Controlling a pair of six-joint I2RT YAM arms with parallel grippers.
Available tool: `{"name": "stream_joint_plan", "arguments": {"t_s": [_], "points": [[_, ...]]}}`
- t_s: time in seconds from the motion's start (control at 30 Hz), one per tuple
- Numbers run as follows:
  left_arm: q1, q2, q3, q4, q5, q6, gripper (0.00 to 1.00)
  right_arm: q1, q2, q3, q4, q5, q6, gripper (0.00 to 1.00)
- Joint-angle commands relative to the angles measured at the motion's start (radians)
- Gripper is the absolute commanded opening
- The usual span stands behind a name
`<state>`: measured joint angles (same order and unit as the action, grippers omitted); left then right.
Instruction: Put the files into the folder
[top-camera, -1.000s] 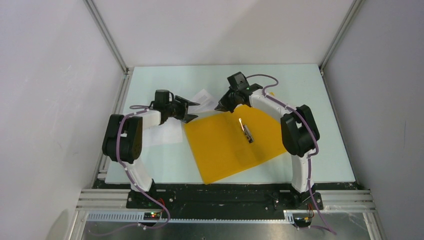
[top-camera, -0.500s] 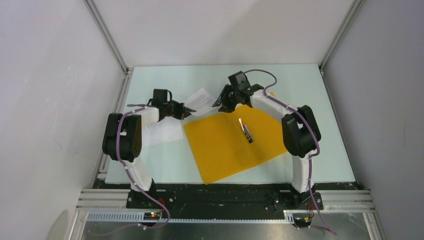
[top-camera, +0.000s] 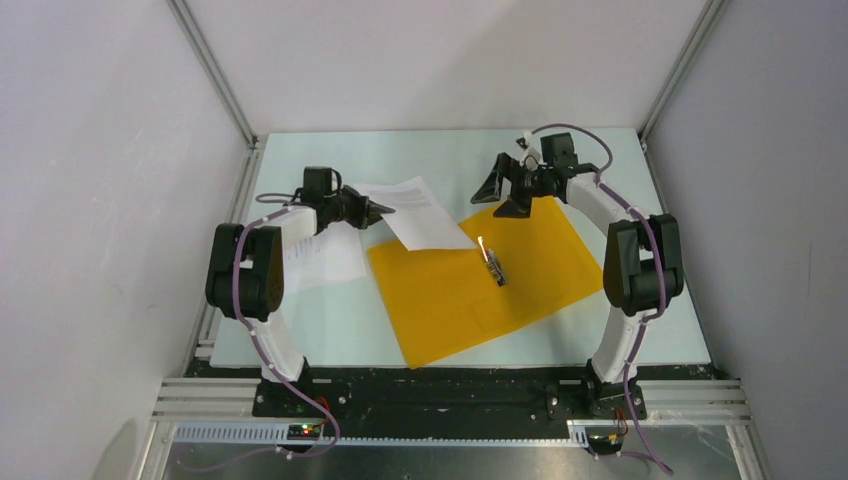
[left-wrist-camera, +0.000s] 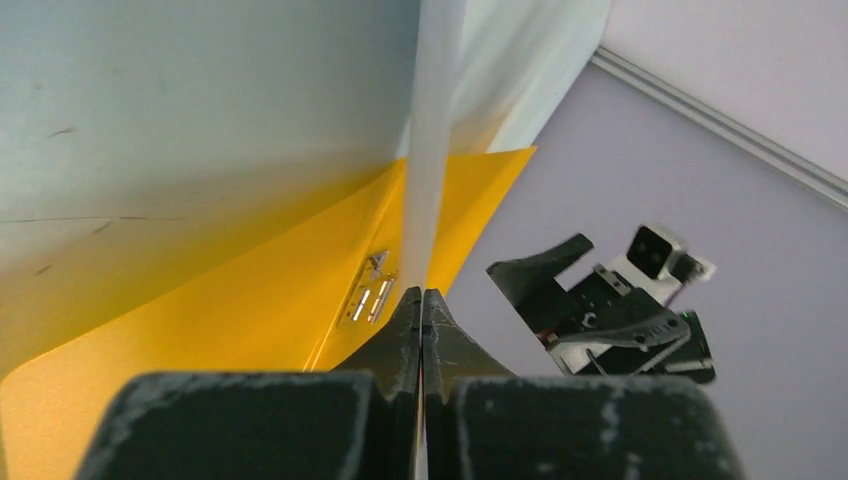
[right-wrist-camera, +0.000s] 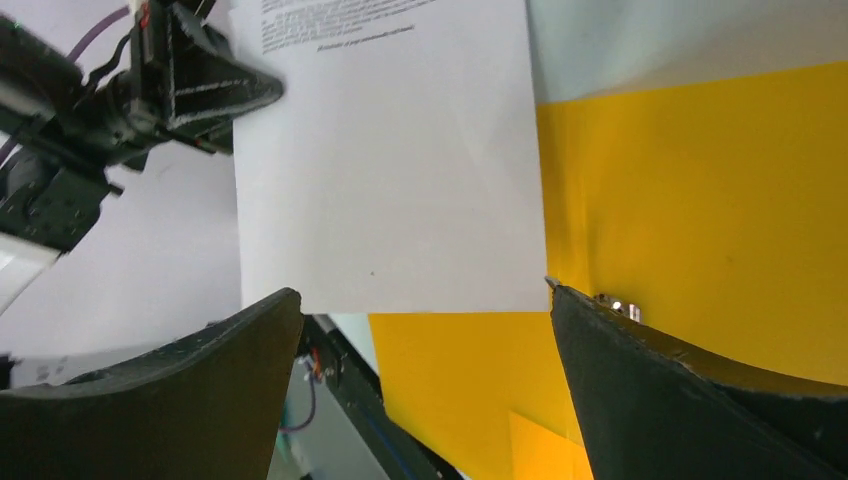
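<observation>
The orange-yellow folder (top-camera: 470, 285) lies open on the table, its metal clip (top-camera: 492, 262) showing near the middle. One of the files, a white printed sheet (top-camera: 420, 212), hangs over the folder's far-left corner. My left gripper (top-camera: 378, 210) is shut on that sheet's left edge. In the left wrist view the closed jaws (left-wrist-camera: 421, 293) pinch the sheet (left-wrist-camera: 435, 150) seen edge-on above the folder (left-wrist-camera: 250, 300). My right gripper (top-camera: 498, 196) stands open, clear of the sheet, over the folder's far edge. Its wrist view shows the sheet (right-wrist-camera: 400, 180) beyond wide-apart fingers (right-wrist-camera: 620, 350).
More white files (top-camera: 322, 258) lie on the table left of the folder, under the left arm. Grey walls and metal frame rails (top-camera: 215, 75) enclose the pale table (top-camera: 620, 170) at the back and both sides.
The left gripper shut on the sheet's left edge and held it. The right gripper opened, let the sheet go and pulled back to the right. The sheet now hangs spread out.
</observation>
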<state>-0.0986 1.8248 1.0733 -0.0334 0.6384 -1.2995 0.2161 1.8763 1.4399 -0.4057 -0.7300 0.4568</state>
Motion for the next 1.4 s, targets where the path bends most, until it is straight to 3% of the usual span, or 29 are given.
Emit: {"name": "stream_joint_plan", "arguments": {"t_s": [0.0, 0.27, 0.47, 0.8, 1.03, 1.37], "points": [[0.006, 0.004, 0.042, 0.063, 0.111, 0.003, 0.0, 0.001, 0.066, 0.006, 0.006, -0.268, -0.057, 0.99], [0.005, 0.003, 0.019, 0.22, 0.221, -0.138, 0.0, 0.005, 0.179, 0.064, 0.022, -0.33, 0.035, 0.99], [0.001, -0.017, 0.104, 0.281, 0.313, -0.14, 0.0, 0.008, 0.227, 0.106, 0.089, -0.326, 0.09, 0.99], [-0.006, -0.021, 0.308, 0.282, 0.584, -0.068, 0.0, 0.035, 0.337, 0.149, 0.471, -0.49, 0.416, 1.0], [-0.014, -0.032, 0.425, 0.272, 0.67, -0.04, 0.0, 0.069, 0.341, 0.204, 0.757, -0.532, 0.673, 1.0], [0.003, -0.031, 0.346, 0.263, 0.67, -0.004, 0.0, 0.087, 0.292, 0.277, 0.947, -0.561, 0.792, 1.0]]}}
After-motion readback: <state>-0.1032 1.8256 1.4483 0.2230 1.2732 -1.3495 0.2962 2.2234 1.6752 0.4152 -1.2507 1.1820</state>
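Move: The left hand already pinches the file; the folder's middle lies about 22 cm to its right, 9 cm back and 10 cm below, and the remaining sheets lie some 17 cm left, 5 cm back and 10 cm below. For the empty, open right hand, the held file's middle is about 16 cm left, 2 cm ahead and 8 cm lower; the folder's metal clip is 6 cm back, 1 cm right and 14 cm below. Upward goes the left hand, about 21 cm, keeping the file pinched while its fingers tip up and swing clockwise. The right hand, staying wide open, first dips and draws back a little, then sweeps left, forward and up to the file's free right edge, ending roughly 10 cm left and 7 cm higher, its fingers tilting up some 30 degrees. ##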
